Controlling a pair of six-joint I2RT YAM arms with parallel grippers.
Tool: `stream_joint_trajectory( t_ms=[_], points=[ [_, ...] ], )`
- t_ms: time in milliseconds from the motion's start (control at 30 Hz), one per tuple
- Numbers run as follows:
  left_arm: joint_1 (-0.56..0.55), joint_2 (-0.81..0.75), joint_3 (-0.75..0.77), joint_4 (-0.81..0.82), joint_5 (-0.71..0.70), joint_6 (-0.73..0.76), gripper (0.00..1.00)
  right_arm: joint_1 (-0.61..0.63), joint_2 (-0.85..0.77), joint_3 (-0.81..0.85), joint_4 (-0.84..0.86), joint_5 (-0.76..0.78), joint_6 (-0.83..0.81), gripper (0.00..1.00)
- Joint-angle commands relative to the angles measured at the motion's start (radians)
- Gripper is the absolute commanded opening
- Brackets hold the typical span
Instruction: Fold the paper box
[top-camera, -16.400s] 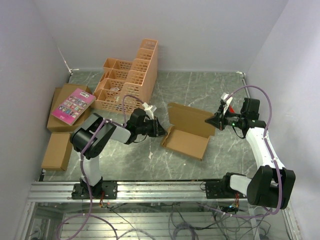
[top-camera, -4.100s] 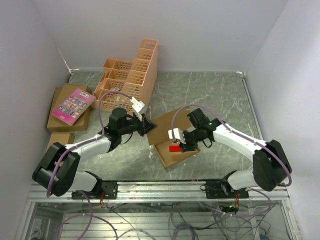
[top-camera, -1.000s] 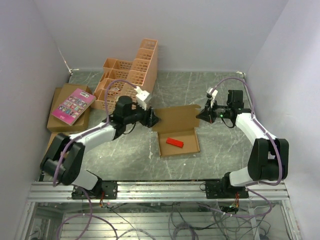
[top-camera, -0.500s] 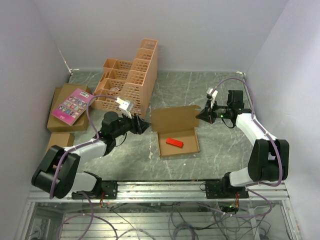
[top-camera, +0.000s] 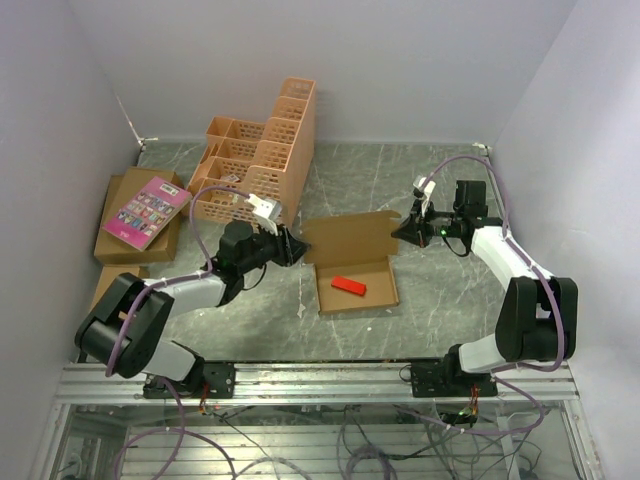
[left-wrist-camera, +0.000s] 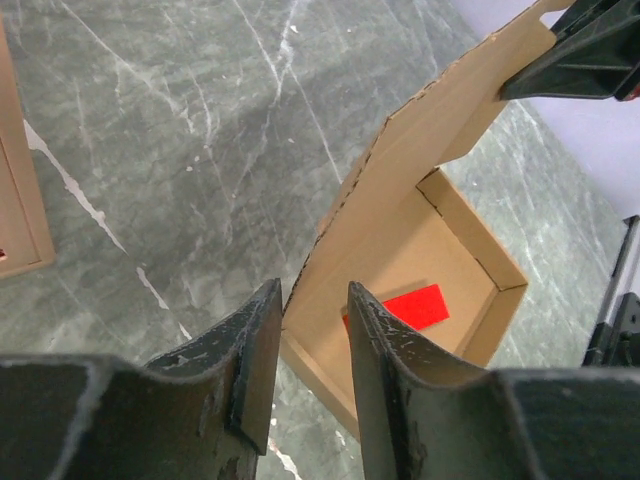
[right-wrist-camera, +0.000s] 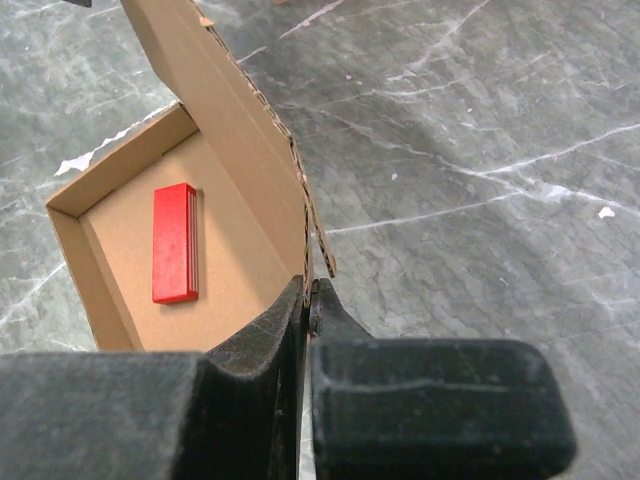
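The paper box (top-camera: 372, 292) lies mid-table as a shallow brown tray, its lid (top-camera: 345, 238) standing up along the far side. A red block (top-camera: 348, 286) rests inside. My right gripper (top-camera: 397, 232) is shut on the lid's right edge; in the right wrist view the gripper (right-wrist-camera: 308, 285) pinches the cardboard (right-wrist-camera: 230, 110) beside the red block (right-wrist-camera: 175, 240). My left gripper (top-camera: 298, 248) hovers open at the lid's left edge. In the left wrist view its jaws (left-wrist-camera: 312, 290) straddle that edge (left-wrist-camera: 420, 150) with gaps either side, above the red block (left-wrist-camera: 400, 305).
An orange lattice crate (top-camera: 262, 155) stands at the back left, just behind my left gripper. A pink book (top-camera: 146, 211) lies on closed cartons (top-camera: 118, 248) at the left wall. A metal rail (top-camera: 300, 380) runs along the near edge.
The left gripper pulled back to the left, then returned right to the lid's left edge, its jaws wider than at first. The right gripper and the box are a little further left than at first.
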Motion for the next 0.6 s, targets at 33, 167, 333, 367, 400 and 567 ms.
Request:
stream_joint_trajectory(
  t_ms=[33,167,333,367,400,567],
  points=[
    [-0.053,0.011,0.06,0.008,-0.079,0.043,0.32,-0.001,0.009,0.002,0.011,-0.016,0.014,0.0],
    [-0.108,-0.013,0.082,-0.052,-0.157,0.075,0.15,-0.001,0.004,-0.001,0.018,-0.016,0.023,0.0],
    [-0.193,-0.05,0.098,-0.122,-0.309,0.086,0.07,-0.001,-0.019,-0.02,0.063,-0.009,0.076,0.0],
    [-0.208,-0.054,0.104,-0.135,-0.35,0.083,0.07,-0.001,-0.031,-0.03,0.087,0.005,0.099,0.0],
    [-0.219,-0.053,0.112,-0.146,-0.386,0.08,0.07,0.001,-0.045,-0.041,0.126,0.02,0.128,0.0],
    [-0.257,0.002,0.2,-0.187,-0.536,0.053,0.07,0.04,-0.115,-0.096,0.246,0.146,0.239,0.0]
  ],
)
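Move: The left hand's half-open fingers straddle the left edge of the paper box's raised lid, which lies about 2 cm to the right, level with them in reach and height. The red block in the tray is some 11 cm right of this hand, 9 cm back and 11 cm lower. The right hand still pinches the lid's right edge; that left edge is roughly 21 cm to its left and 3 cm back. The left hand slides right about 3 cm and pinches the lid's left edge; the right keeps its pinch. ##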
